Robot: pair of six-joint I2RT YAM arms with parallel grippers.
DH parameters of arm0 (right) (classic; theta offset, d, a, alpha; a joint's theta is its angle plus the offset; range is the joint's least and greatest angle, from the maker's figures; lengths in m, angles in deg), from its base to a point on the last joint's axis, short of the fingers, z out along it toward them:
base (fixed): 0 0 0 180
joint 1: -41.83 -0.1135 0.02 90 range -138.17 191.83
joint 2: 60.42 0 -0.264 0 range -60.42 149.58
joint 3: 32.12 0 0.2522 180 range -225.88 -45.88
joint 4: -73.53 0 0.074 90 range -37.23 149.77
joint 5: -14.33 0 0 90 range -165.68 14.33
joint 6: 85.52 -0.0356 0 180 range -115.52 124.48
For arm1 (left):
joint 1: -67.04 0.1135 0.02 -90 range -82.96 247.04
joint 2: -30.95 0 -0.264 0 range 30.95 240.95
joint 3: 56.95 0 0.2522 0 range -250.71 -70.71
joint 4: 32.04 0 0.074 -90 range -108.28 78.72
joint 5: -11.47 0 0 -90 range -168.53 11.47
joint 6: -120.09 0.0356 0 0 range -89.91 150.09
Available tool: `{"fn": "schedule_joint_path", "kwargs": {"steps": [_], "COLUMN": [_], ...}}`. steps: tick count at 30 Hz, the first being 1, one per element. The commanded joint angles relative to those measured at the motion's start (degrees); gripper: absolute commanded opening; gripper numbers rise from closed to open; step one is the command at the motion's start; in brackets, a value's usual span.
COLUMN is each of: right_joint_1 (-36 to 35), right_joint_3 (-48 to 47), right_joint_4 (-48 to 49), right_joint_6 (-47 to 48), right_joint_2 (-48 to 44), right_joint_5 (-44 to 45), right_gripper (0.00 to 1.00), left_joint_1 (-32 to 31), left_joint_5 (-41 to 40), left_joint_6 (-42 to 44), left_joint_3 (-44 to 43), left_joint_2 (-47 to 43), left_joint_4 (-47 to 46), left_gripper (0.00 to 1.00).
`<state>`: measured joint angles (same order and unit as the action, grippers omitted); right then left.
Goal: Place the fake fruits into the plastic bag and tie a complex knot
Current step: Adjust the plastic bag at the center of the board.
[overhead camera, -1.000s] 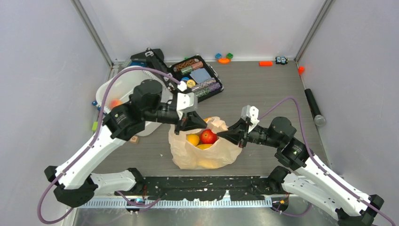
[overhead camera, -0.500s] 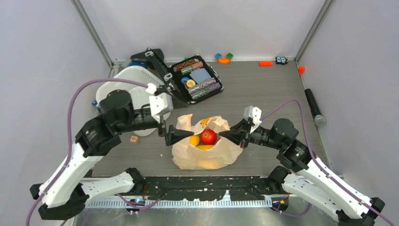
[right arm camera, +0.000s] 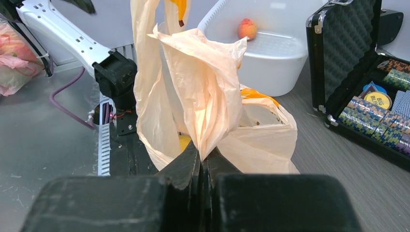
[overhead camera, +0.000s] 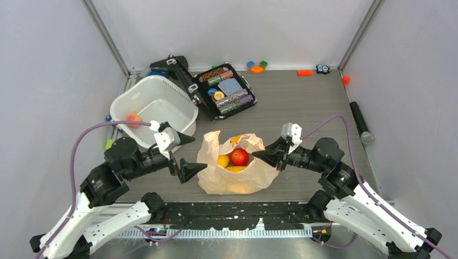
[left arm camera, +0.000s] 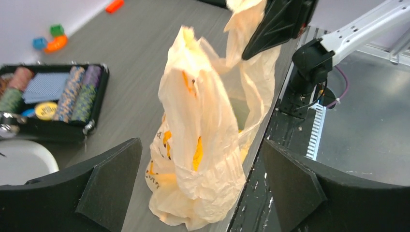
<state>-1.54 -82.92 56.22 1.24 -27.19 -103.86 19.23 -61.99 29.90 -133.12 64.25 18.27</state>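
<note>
The pale peach plastic bag [overhead camera: 232,175] stands near the table's front edge, its mouth open upward. Inside it lie a red apple [overhead camera: 239,157] and yellow fake fruits [overhead camera: 222,160]. My right gripper [overhead camera: 258,156] is shut on the bag's right-hand rim, and the film bunches up out of its jaws [right arm camera: 202,157]. My left gripper [overhead camera: 187,155] hangs open just left of the bag, touching nothing; in the left wrist view the bag [left arm camera: 203,145] shows between its spread fingers. A small orange fruit [overhead camera: 133,118] lies in the white tub.
The white tub [overhead camera: 178,102] stands at the back left. Beside it lies an open black case of poker chips [overhead camera: 227,89]. Small toy blocks [overhead camera: 257,66] line the back wall, and a black cylinder [overhead camera: 360,123] lies at the right edge.
My left gripper opened, let go of the bag's left side and drew back to the left and nearer. The right gripper kept its hold and barely moved.
</note>
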Motion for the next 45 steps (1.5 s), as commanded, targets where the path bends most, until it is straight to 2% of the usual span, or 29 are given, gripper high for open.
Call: {"fn": "schedule_joint_path", "kwargs": {"steps": [1,7,15,20,24,28,30,36,45], "right_joint_1": [0.12,0.05,0.05,0.06,0.05,0.05,0.08,0.09,-0.17], "right_joint_3": [0.33,0.19,-0.02,-0.29,-0.63,-1.42,-1.83,-4.12,-7.21], "right_joint_4": [3.27,3.29,3.29,3.29,2.76,1.16,0.48,-0.60,-2.89], "right_joint_6": [-0.95,-1.46,-1.59,-1.50,-1.41,-0.90,-0.93,-2.62,-4.32], "right_joint_2": [-0.99,-1.22,-1.39,-0.74,-0.22,0.22,0.74,3.54,8.79], "right_joint_5": [-0.74,-1.64,-2.27,-2.93,-3.47,-4.06,-5.68,-13.10,-18.90], "right_gripper": [0.05,0.05,0.05,0.05,0.05,0.05,0.05,0.05,0.05], "left_joint_1": [0.76,2.32,7.63,9.20,9.27,9.26,9.28,9.21,5.25], "left_joint_5": [-1.45,1.62,8.32,14.02,19.85,24.11,25.41,30.93,30.16], "left_joint_6": [-6.10,-8.70,-12.65,-16.23,-16.83,-15.83,-14.11,-6.10,4.91], "left_joint_3": [5.53,8.22,12.32,13.67,11.95,8.92,6.34,-3.67,-13.53], "left_joint_2": [-1.40,0.82,2.05,4.26,8.50,11.90,14.38,24.19,34.96], "left_joint_4": [-8.37,-13.57,-19.96,-24.64,-23.76,-21.50,-18.40,-4.66,11.63], "left_gripper": [0.99,0.96,0.75,0.71,0.47,0.12,0.00,0.00,0.00]}}
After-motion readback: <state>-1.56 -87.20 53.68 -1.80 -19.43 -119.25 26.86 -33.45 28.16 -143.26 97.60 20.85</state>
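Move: The plastic bag's free left handle stands up some 5 cm to the right of the open left hand, about 3 cm ahead and 6 cm lower. Back from this hand by 3 cm and 12 cm to its right, the red fruit lies roughly 18 cm below; the bag's right handle is 16 cm right, 1 cm back and 6 cm lower. From the right hand, already gripping that one, the left handle is about 13 cm left, 3 cm ahead and level in height. Left hand goes about 9 cm right and down, pinching the left handle; right draws its own back. ##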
